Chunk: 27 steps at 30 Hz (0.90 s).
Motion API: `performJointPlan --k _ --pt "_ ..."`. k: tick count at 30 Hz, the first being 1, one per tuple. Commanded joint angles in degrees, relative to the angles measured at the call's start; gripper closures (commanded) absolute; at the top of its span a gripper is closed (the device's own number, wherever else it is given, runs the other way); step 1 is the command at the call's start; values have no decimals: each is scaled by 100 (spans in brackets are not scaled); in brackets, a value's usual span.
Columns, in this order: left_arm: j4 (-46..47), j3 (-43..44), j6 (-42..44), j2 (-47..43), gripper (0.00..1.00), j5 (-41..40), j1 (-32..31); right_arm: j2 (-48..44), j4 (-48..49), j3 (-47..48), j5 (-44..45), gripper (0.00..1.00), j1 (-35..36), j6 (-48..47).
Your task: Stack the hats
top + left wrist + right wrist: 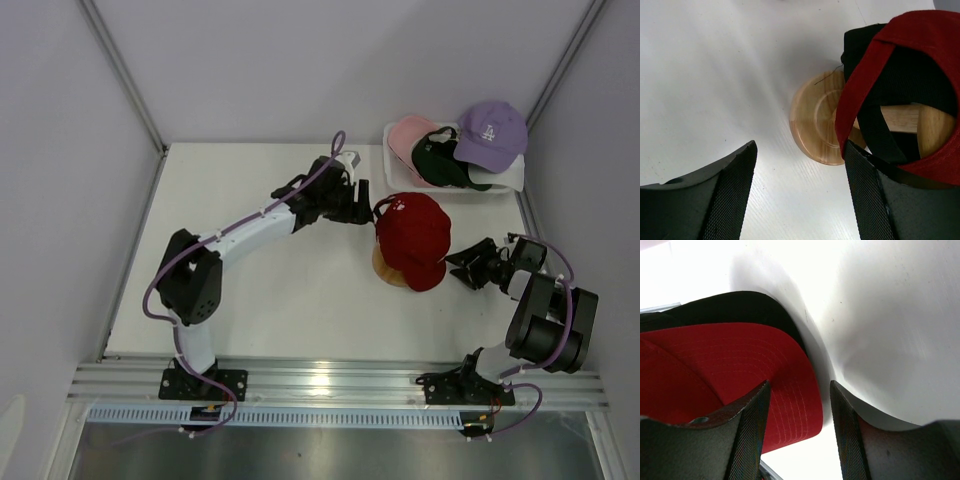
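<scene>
A red hat (412,232) sits on a round wooden stand (815,125) at mid-table, and black fabric (730,305) shows beside its red brim (740,365). My left gripper (365,205) is at the hat's back, open. In the left wrist view the gripper (800,150) has the stand's edge and bare table between its fingers, and its right finger (865,195) lies against the hat's rear edge (850,115). My right gripper (465,268) is at the brim side. Its jaws (799,387) stand apart, with the brim's end showing in the gap. Pink (405,135), dark (440,160) and lavender (490,132) hats lie in the basket.
The white basket (505,185) stands at the table's back right corner, beside the right wall. A white hat's edge (500,172) shows under the lavender one. Grey walls close in the left, back and right sides of the table (280,300).
</scene>
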Motion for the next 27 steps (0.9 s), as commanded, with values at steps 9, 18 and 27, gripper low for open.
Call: performJointPlan --k 9,18,27 --pt "196 -184 -28 -1177 26 -668 35 -116 -337 272 98 44 103 -247" --pt "47 554 7 -678 25 44 -132 -169 -390 281 133 43 120 -291" --pt "-577 810 192 -35 29 -650 -352 -178 -610 360 124 41 111 -343"
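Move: The middle of the red hat, already on the wooden stand, lies roughly 12 cm to the right of the left hand, 6 cm back and a few centimetres lower; its rear strap is right by the fingers. The stand's middle is some 10 cm right, 8 cm back and 7 cm below. The pink hat in the box lies about 21 cm ahead, 13 cm right and 10 cm lower. From the right hand, the red hat's middle is about 10 cm left, 1 cm ahead and 9 cm up. The left hand comes free of the red hat's rear strap and rises about 10 cm, drifting some 2 cm left at first while its fingers tip upward by about 10 degrees. It then swings back some 4 cm to the right towards the hat and sinks again by about 4 cm as part of the tilt comes off, fingers staying open, ending just above the hat's rear rim. ##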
